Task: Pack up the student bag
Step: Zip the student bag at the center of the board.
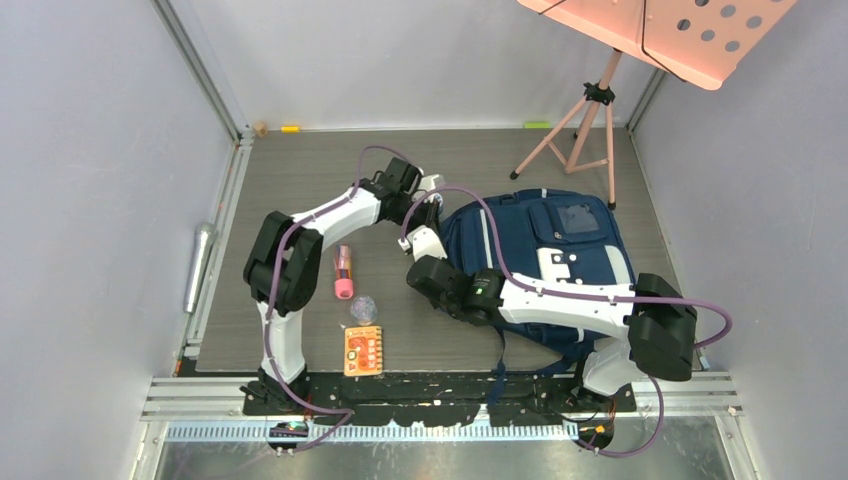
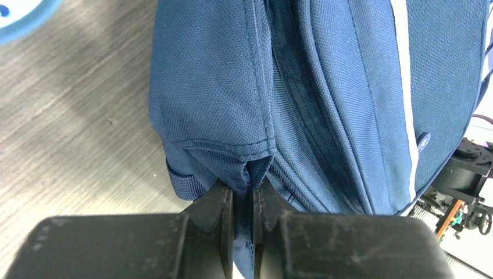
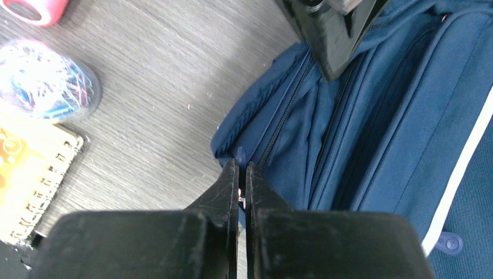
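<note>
The student bag, a navy backpack with pale stripes, lies flat on the right half of the table. My left gripper is at the bag's far left edge. In the left wrist view it is shut on a fold of the bag's navy fabric. My right gripper is at the bag's near left corner. In the right wrist view it is shut on a small zip pull at the end of the bag's zip, with a metal glint between the jaws.
Left of the bag lie a pink tube, a clear round box of paper clips and an orange spiral notebook. A pink music stand rises behind the bag. A metal cylinder lies beside the table's left edge.
</note>
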{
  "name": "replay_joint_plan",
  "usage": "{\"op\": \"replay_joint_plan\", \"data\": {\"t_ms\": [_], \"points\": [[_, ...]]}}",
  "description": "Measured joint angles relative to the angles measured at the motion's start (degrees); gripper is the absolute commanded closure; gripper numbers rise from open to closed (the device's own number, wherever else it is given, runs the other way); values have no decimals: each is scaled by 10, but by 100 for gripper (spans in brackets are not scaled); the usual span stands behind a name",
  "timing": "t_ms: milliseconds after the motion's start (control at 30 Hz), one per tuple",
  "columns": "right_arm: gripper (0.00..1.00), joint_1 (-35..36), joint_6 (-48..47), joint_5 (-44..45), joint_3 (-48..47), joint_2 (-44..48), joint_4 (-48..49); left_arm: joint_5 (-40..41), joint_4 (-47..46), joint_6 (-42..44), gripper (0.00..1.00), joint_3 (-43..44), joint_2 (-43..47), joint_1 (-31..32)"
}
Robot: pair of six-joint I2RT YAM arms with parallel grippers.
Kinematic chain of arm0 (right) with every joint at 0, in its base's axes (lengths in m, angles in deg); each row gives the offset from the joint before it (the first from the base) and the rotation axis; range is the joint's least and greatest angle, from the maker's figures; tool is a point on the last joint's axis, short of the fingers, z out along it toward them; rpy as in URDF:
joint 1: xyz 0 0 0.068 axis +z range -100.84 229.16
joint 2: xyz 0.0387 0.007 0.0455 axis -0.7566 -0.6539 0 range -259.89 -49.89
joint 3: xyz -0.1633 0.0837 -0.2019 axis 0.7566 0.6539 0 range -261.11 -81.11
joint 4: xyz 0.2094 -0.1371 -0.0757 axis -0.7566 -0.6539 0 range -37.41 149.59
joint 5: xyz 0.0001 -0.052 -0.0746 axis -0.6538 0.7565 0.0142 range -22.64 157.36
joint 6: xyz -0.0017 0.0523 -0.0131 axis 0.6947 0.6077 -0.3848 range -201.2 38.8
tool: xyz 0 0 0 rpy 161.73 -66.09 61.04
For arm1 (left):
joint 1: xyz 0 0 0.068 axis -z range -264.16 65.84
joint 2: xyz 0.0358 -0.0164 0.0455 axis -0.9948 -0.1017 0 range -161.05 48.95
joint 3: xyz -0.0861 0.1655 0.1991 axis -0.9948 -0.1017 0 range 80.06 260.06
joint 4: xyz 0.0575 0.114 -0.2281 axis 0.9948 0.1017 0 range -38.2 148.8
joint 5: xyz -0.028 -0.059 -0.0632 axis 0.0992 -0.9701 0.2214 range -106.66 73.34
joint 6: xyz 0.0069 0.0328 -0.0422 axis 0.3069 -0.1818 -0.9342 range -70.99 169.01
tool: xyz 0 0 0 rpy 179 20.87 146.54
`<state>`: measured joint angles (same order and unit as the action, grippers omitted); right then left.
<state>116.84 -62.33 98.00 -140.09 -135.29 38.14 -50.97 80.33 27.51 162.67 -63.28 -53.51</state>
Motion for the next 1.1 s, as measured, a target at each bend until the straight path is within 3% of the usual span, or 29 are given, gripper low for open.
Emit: {"op": "replay_joint_plan", "data": {"t_ms": [400,467,567,667,767,933,1100], "points": [[100,34,-2,5,-3,-5,-77,11,-10,-14,100,18,-22,-3],[100,42,-1,12,-6,-10,-88,14,-12,-22,91,18,-23,-3],[100,53,10,31,-7,-14,-103,19,-16,-29,55,18,-23,-3],[100,68,29,39,-11,-14,-124,42,-54,-36,34,4,-12,-6],[100,85,47,37,-19,-14,-154,84,-108,-39,26,-51,39,-20],[100,101,64,32,-51,-26,-173,135,-168,-58,23,-166,181,-41],[100,101,74,33,-89,-59,-159,156,-200,-98,22,-293,310,-4]]}}
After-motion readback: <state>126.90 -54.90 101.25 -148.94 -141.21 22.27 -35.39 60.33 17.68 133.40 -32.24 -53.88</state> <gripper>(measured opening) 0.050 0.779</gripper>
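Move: Between the left fingers at the start is a fold of the student bag; the zipper pull, shut in the right fingers, lies about 9 cm back and 4 cm to the left of that hand, and the blue-lidded jar some 7 cm straight ahead of it. From the right hand the bag's middle is roughly 26 cm to the right and about level, the clear cup 6 cm back and 13 cm left, the orange notebook 15 cm back and 13 cm left, all lower. Drawing the zipper pull back, the right hand keeps its pinch and travels about 6 cm towards the robot, sinking slightly and ending with a short swing left. The left hand at first holds the bag's fold against it, easing forward, then opens wide, slips forward off the cloth, rises about 6 cm while swinging left, and finally sweeps back. ##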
